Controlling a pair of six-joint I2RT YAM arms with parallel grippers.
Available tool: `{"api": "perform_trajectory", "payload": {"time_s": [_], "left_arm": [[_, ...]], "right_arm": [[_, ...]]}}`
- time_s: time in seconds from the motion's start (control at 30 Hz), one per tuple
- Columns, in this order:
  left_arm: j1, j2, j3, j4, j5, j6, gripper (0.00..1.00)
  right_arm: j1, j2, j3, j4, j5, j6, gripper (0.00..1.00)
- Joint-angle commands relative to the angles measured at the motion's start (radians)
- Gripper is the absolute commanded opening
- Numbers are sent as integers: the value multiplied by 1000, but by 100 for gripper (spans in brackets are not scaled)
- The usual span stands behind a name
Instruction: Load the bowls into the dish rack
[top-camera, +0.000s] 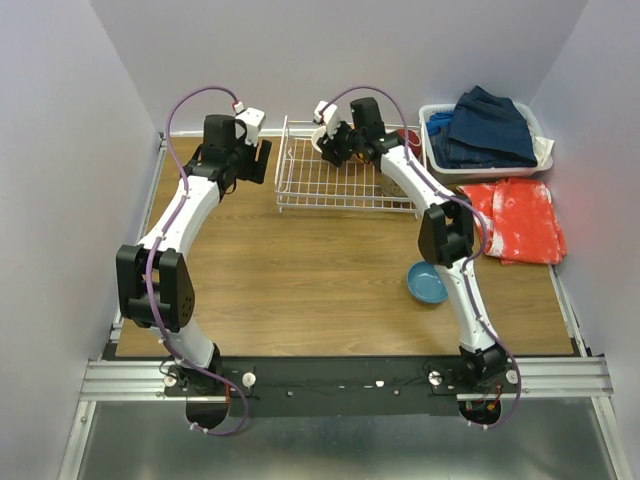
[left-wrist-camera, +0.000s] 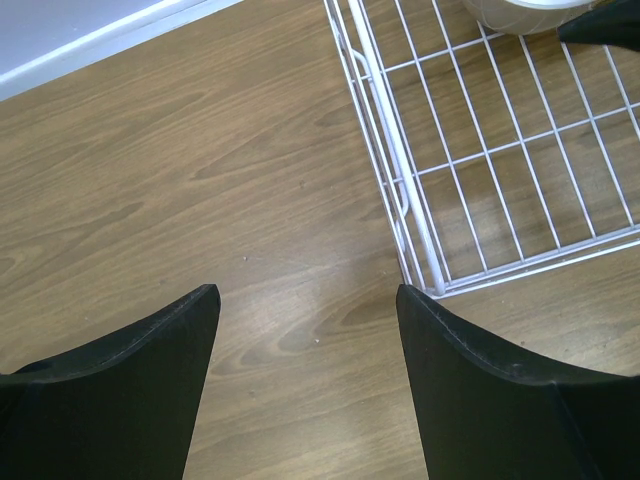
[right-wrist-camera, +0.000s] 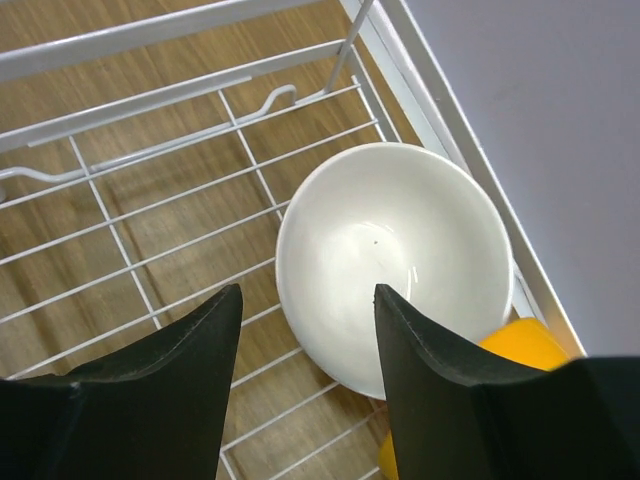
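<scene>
A white bowl (right-wrist-camera: 400, 250) lies in the far corner of the white wire dish rack (right-wrist-camera: 150, 100), with an orange bowl (right-wrist-camera: 520, 345) tucked beside it. My right gripper (right-wrist-camera: 308, 295) hovers just above the white bowl's near rim. It is open, one finger over the bowl's inside and one outside, gripping nothing. From above, the right gripper (top-camera: 335, 150) sits over the back of the dish rack (top-camera: 335, 190). The left gripper (left-wrist-camera: 308, 300) stands open over bare wood, just left of the rack's corner (left-wrist-camera: 400, 190). A blue bowl (top-camera: 427, 283) rests on the table by the right arm.
A white plastic basket (top-camera: 440, 160) of blue clothes stands at the back right, and an orange cloth (top-camera: 520, 220) lies in front of it. Walls close in on the left, back and right. The right arm reaches across the rack's right end.
</scene>
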Motion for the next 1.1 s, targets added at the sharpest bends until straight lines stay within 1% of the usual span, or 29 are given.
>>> {"api": "perform_trajectory", "payload": {"time_s": [0.0, 0.13, 0.23, 0.27, 0.33, 0.37, 0.53, 0.57, 0.7, 0.77, 0.83, 0.87, 0.9, 0.93, 1.07], "left_arm": [[-2, -48, -19, 11, -21, 12, 81], [-2, -42, -22, 13, -16, 7, 81], [-1, -37, -16, 14, -13, 7, 81], [-2, -36, -16, 16, -12, 6, 81], [-1, -36, -17, 15, -12, 6, 81], [-1, -34, -19, 15, -10, 6, 81], [-1, -37, -28, 18, -3, -2, 81], [-1, -39, -31, 18, -1, -2, 81], [-1, -44, -34, 21, -1, -3, 81], [-1, -47, -36, 21, 3, -6, 81], [-1, -48, -36, 24, 10, -10, 81], [-1, -50, -37, 22, 11, -13, 81], [-1, -51, -36, 24, 13, -11, 81], [-1, -53, -37, 22, 16, -14, 81], [-1, -53, -43, 25, 22, -20, 81]], "right_arm": [[27, 51, 37, -4, 29, -47, 61], [38, 67, 49, -4, 29, -58, 54], [42, 72, 57, -4, 25, -58, 38], [42, 71, 62, -9, 18, -58, 30], [46, 66, 59, -15, 2, -61, 20], [46, 64, 55, -14, -1, -61, 13], [59, 49, 52, -14, -15, -53, 8], [61, 43, 51, -9, -23, -48, 1], [65, 11, 49, 23, -61, 45, 1], [65, -1, 59, 46, -107, 94, 1], [65, -24, 59, 65, -167, 175, 1], [65, -32, 46, 100, -182, 211, 0], [64, -43, 37, 124, -196, 293, 0], [59, -57, 31, 146, -227, 335, 1], [50, -58, 32, 239, -264, 505, 1]]}}
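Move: The white bowl stands in the rack, its middle about 4 cm ahead of my right hand, 1 cm left and 3 cm lower, its near-left rim between my open fingers. The yellow bowl is some 7 cm to my right and 2 cm ahead; the rack's left end is about 10 cm left and 2 cm back. From my left hand the white bowl lies around 14 cm right, 7 cm ahead and 8 cm below. My right hand dips nearly 3 cm and eases left, one finger inside the white bowl and one outside, then shuts and pinches the rim. Keeping that pinch, I pull left towards the rack's left end, drawing back and rising about 3 cm, while the wrist rolls and tips some 15 degrees; overall I travel about 5 cm left. ##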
